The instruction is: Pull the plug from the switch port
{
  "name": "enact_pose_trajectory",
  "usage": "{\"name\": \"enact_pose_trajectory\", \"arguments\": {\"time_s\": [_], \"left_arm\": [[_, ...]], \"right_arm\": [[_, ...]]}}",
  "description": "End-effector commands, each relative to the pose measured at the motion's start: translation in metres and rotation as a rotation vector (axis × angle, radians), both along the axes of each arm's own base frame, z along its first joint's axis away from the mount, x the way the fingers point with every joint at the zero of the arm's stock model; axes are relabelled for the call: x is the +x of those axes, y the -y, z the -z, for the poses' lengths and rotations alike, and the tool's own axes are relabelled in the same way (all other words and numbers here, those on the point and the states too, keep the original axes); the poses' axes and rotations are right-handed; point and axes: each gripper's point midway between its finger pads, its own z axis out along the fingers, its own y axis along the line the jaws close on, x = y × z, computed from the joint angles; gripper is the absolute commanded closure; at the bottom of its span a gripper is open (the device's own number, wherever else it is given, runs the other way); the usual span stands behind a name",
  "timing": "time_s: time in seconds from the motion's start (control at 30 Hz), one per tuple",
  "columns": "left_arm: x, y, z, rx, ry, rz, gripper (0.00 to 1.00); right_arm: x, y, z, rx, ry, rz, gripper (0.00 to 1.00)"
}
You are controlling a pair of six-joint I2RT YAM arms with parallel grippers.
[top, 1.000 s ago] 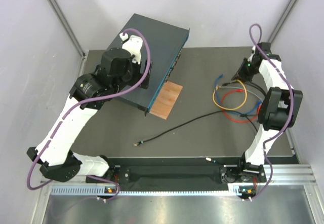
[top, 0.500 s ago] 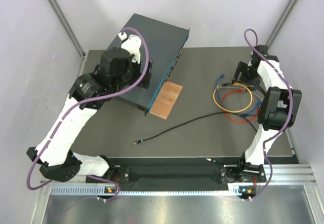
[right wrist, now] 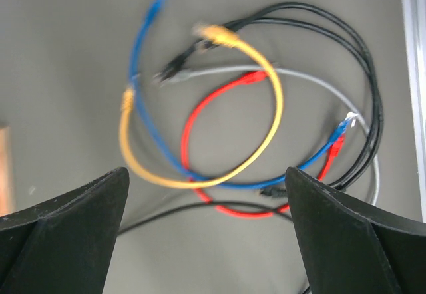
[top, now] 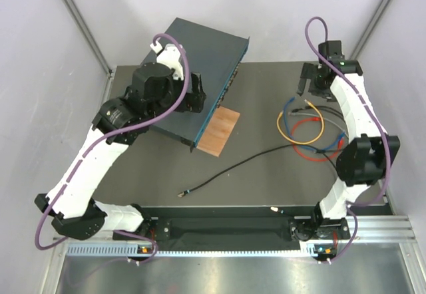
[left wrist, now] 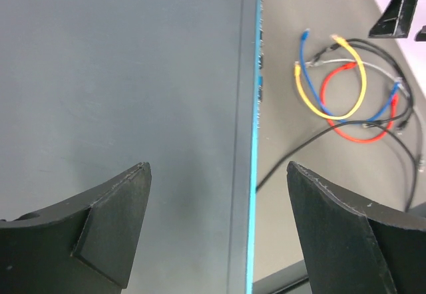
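Note:
The switch, a flat dark blue-grey box, lies at the back left, its port face turned to the right. In the left wrist view its top fills the left side and its teal-lit port edge runs down the middle. My left gripper is open and empty above the switch's top, by that edge. A black cable lies on the mat, its plug end loose and away from the switch. My right gripper is open and empty above the cable pile.
A small brown board lies against the switch's near corner. A pile of yellow, blue, red, grey and black patch cables lies on the right of the mat. Walls close in at the back and both sides.
My right gripper has moved toward the back, away from the cable pile, and the pile has shifted a little. My left gripper has edged right toward the switch's port edge.

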Motion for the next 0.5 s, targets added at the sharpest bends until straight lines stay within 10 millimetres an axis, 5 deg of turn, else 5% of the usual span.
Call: {"name": "enact_pose_trajectory", "arguments": {"time_s": [0.0,0.23,0.43,0.47], "left_arm": [[-0.006,0.003,-0.022,-0.125,0.046,0.006,0.12],[-0.033,-0.013,-0.033,-0.196,0.073,0.020,0.12],[-0.080,-0.035,-0.025,-0.316,0.006,0.030,0.11],[-0.085,-0.034,-0.007,-0.337,-0.042,0.022,0.11]], "right_arm": [[-0.016,-0.010,-0.040,-0.012,0.080,-0.023,0.00],[-0.043,-0.072,-0.037,0.067,0.056,-0.158,0.00],[-0.083,-0.119,-0.028,0.234,0.012,-0.225,0.00],[-0.091,-0.119,-0.018,0.237,-0.013,-0.224,0.00]]}}
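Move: Neither hand is working on anything now. The switch's port edge lies roughly 36 cm left of the right hand, about level fore and aft and some 8 cm lower. The yellow cable lies about 6 cm ahead of the right hand and 18 cm below, the red cable about 4 cm right. The wooden board is some 34 cm left, near table height. From the left hand, the port edge is about 14 cm ahead, 11 cm right and 27 cm below. Both open hands withdraw empty: the right about 10 cm left and 7 back, the left about 6 cm back. ##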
